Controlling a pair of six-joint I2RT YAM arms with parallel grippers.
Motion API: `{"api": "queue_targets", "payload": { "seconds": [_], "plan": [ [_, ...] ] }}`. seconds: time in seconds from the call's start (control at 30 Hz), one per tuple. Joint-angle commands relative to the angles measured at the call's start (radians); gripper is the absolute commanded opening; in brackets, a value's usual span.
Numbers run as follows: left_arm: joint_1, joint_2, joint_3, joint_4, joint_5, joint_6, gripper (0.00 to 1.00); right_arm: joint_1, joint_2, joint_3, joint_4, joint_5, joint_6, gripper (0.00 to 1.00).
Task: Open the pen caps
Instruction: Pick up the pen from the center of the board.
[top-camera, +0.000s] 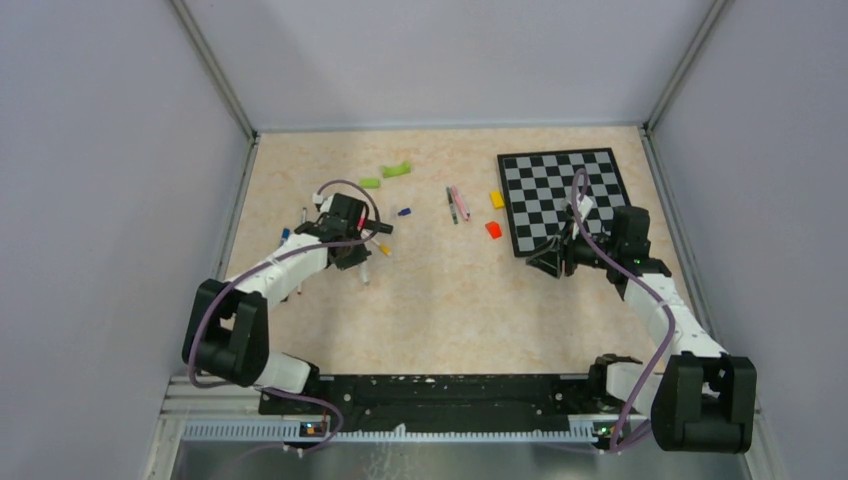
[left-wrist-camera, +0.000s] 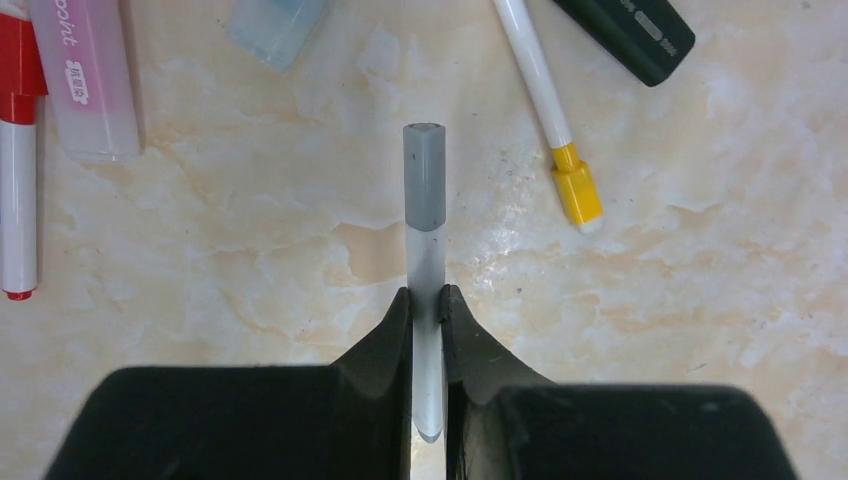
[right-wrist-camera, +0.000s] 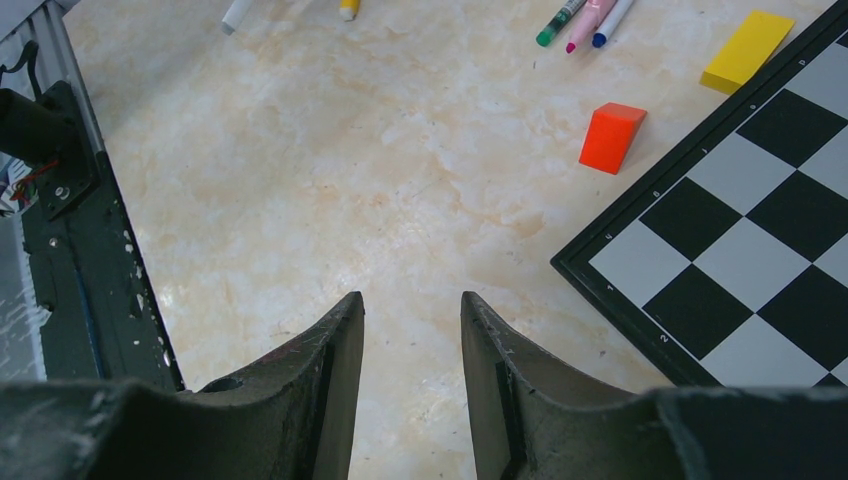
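Observation:
My left gripper (left-wrist-camera: 427, 296) is shut on the pale barrel of a thin pen (left-wrist-camera: 426, 262). Its grey cap (left-wrist-camera: 424, 185) is on and points away from the fingers. Around it on the table lie a white pen with a yellow cap (left-wrist-camera: 577, 195), a pink highlighter (left-wrist-camera: 86, 80), a white marker with a red cap (left-wrist-camera: 16, 150) and a black marker (left-wrist-camera: 630, 30). In the top view the left gripper (top-camera: 352, 254) is at the left of the table among these pens. My right gripper (right-wrist-camera: 412, 305) stands open over bare table with nothing between its fingers.
A chessboard (top-camera: 565, 200) lies at the back right, its corner (right-wrist-camera: 620, 290) just left of the right gripper (top-camera: 548, 262). An orange block (right-wrist-camera: 611, 137) and a yellow block (right-wrist-camera: 746, 51) sit beside it. Three more pens (top-camera: 457, 203) and green pieces (top-camera: 397, 169) lie mid-table.

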Motion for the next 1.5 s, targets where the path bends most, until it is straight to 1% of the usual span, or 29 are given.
{"api": "queue_targets", "payload": {
  "seconds": [0.0, 0.13, 0.3, 0.4, 0.5, 0.6, 0.73, 0.83, 0.9, 1.0, 1.07, 1.2, 1.3, 1.47],
  "plan": [
    [0.005, -0.075, -0.042, 0.055, 0.056, 0.056, 0.01, -0.012, -0.016, 0.006, 0.019, -0.026, -0.017, 0.4],
    [0.005, -0.153, -0.105, 0.169, 0.177, 0.105, 0.0, -0.012, -0.014, 0.003, 0.018, -0.047, -0.018, 0.4],
    [0.006, -0.248, -0.206, 0.373, 0.362, 0.127, 0.0, -0.012, -0.003, -0.001, 0.02, -0.1, -0.019, 0.4],
    [0.005, -0.265, -0.262, 0.512, 0.464, 0.089, 0.0, -0.004, 0.017, -0.009, 0.05, -0.147, 0.012, 0.4],
    [0.005, -0.248, -0.31, 0.649, 0.553, 0.034, 0.0, 0.028, 0.042, -0.01, 0.077, -0.155, 0.039, 0.39],
    [0.0, -0.226, -0.352, 0.772, 0.621, -0.029, 0.0, 0.127, 0.076, 0.002, 0.093, -0.144, 0.057, 0.39],
    [-0.021, -0.216, -0.397, 0.91, 0.648, -0.088, 0.0, 0.254, 0.165, 0.054, 0.095, -0.109, 0.061, 0.4],
    [-0.037, -0.215, -0.43, 1.006, 0.654, -0.124, 0.0, 0.352, 0.252, 0.134, 0.057, -0.077, 0.046, 0.43],
    [-0.051, -0.218, -0.464, 1.07, 0.645, -0.149, 0.0, 0.393, 0.302, 0.183, 0.072, -0.06, 0.076, 0.46],
    [-0.084, -0.22, -0.499, 1.152, 0.619, -0.178, 0.0, 0.427, 0.354, 0.223, 0.202, -0.033, 0.199, 0.52],
    [-0.108, -0.223, -0.518, 1.194, 0.596, -0.186, 0.0, 0.445, 0.389, 0.24, 0.298, -0.012, 0.345, 0.56],
    [-0.142, -0.223, -0.545, 1.259, 0.551, -0.203, 0.0, 0.465, 0.464, 0.272, 0.42, -0.026, 0.517, 0.6],
    [-0.167, -0.223, -0.552, 1.28, 0.523, -0.2, 0.0, 0.474, 0.48, 0.268, 0.429, -0.063, 0.513, 0.61],
    [-0.205, -0.21, -0.574, 1.354, 0.477, -0.207, 0.0, 0.488, 0.461, 0.231, 0.444, -0.142, 0.494, 0.64]
  ]
}}
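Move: The white pen with the grey cap, already pinched in the left fingers just above the table, is some 40 cm left of the right hand, 5 cm farther out and 8 cm lower. From the left hand, the open right gripper it is taken to mirrors that; the yellow-capped pen lies about 5 cm ahead, 3 cm right and 5 cm below. The orange block is 12 cm ahead, 10 cm left and 13 cm below the right hand. The grey-capped pen, kept in the left hand's closed fingers, is carried about 15 cm right towards the right gripper while rising some 8 cm, the wrist swinging the fingers from steeply down to pointing rightward. The right hand starts slightly later and comes about 15 cm left towards the pen, turning counter-clockwise, tipping down some 20 degrees and opening wider. ##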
